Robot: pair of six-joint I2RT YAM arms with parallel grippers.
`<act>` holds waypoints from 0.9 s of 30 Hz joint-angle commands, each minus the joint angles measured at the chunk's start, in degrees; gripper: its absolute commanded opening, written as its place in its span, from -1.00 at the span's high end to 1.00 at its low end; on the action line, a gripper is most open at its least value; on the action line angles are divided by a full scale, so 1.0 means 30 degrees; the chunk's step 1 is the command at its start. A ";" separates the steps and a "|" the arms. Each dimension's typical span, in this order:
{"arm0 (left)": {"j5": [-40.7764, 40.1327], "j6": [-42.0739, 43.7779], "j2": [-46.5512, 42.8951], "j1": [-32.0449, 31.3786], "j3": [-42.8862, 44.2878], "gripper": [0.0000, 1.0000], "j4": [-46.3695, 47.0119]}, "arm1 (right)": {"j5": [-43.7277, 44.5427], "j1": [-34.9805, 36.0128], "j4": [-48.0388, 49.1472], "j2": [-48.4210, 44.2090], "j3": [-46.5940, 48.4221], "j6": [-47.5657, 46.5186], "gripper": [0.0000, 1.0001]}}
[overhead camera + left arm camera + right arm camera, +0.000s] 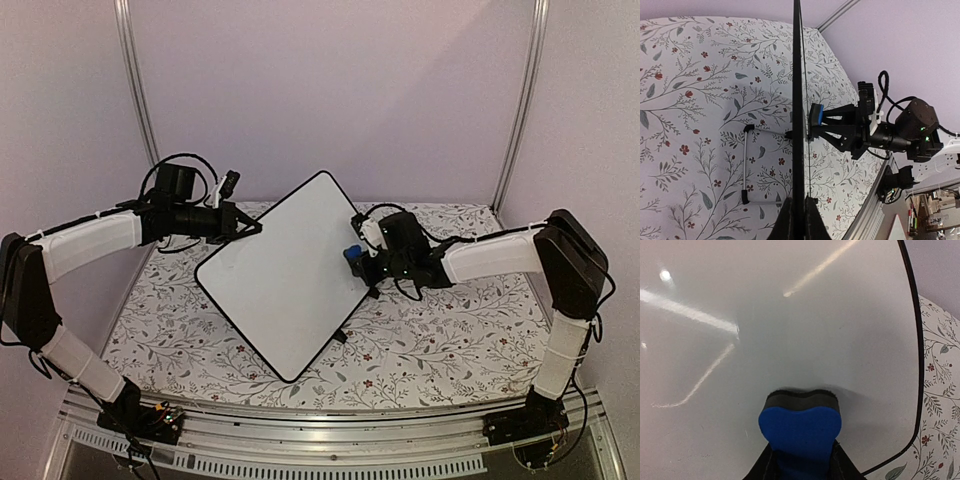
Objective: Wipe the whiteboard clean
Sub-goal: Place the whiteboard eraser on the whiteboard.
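The whiteboard (285, 275) is a large white board with a thin black rim, tilted up on the table; no writing shows on its face (790, 330). My left gripper (252, 229) is shut on the board's upper left rim, seen edge-on (798, 100) between the left fingers (785, 222). My right gripper (358, 258) is shut on a blue eraser block (800, 427), whose dark felt side presses against the board near its right edge. From the left wrist view the eraser (815, 116) meets the board's face.
A floral cloth (440, 330) covers the table. A wire stand leg (745, 165) sticks out behind the board. A metal rail (330, 440) runs along the near edge, and purple walls close the back and sides.
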 commanded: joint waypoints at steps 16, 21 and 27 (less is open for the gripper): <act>-0.0511 0.0958 0.0263 -0.0088 -0.0167 1.00 0.0073 | -0.0178 0.1050 0.2877 -0.0232 -0.2758 0.0380 0.38; -0.0589 0.0968 0.0250 -0.0076 -0.0177 1.00 0.0047 | -0.0063 0.1835 0.3099 -0.0363 -0.3002 0.0192 0.37; -0.0583 0.0969 0.0290 -0.0062 -0.0156 1.00 0.0037 | 0.0119 0.2721 0.3249 -0.1118 -0.3473 0.0207 0.37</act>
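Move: The right hand already has the eraser at the board's right-hand edge; the middle of the whiteboard lies about 13 cm left, 9 cm back and 4 cm higher along its slope. The far stand clip is roughly 5 cm back, 3 cm right and 8 cm below; the near stand clip about 17 cm back, 4 cm left and 9 cm below. From the left hand, the board's middle is some 10 cm back, 7 cm right and 9 cm down. Still pinched in the right fingers, the eraser stays against the tilted whiteboard as the hand takes it first some 2.5 cm down the slope with a slight drift right, then back towards the robot and a little left, along the lower right part of the board, about 5 cm back in all. The wrist hardly turns. The left hand stays in place, keeping its grip on the board's upper left edge. ##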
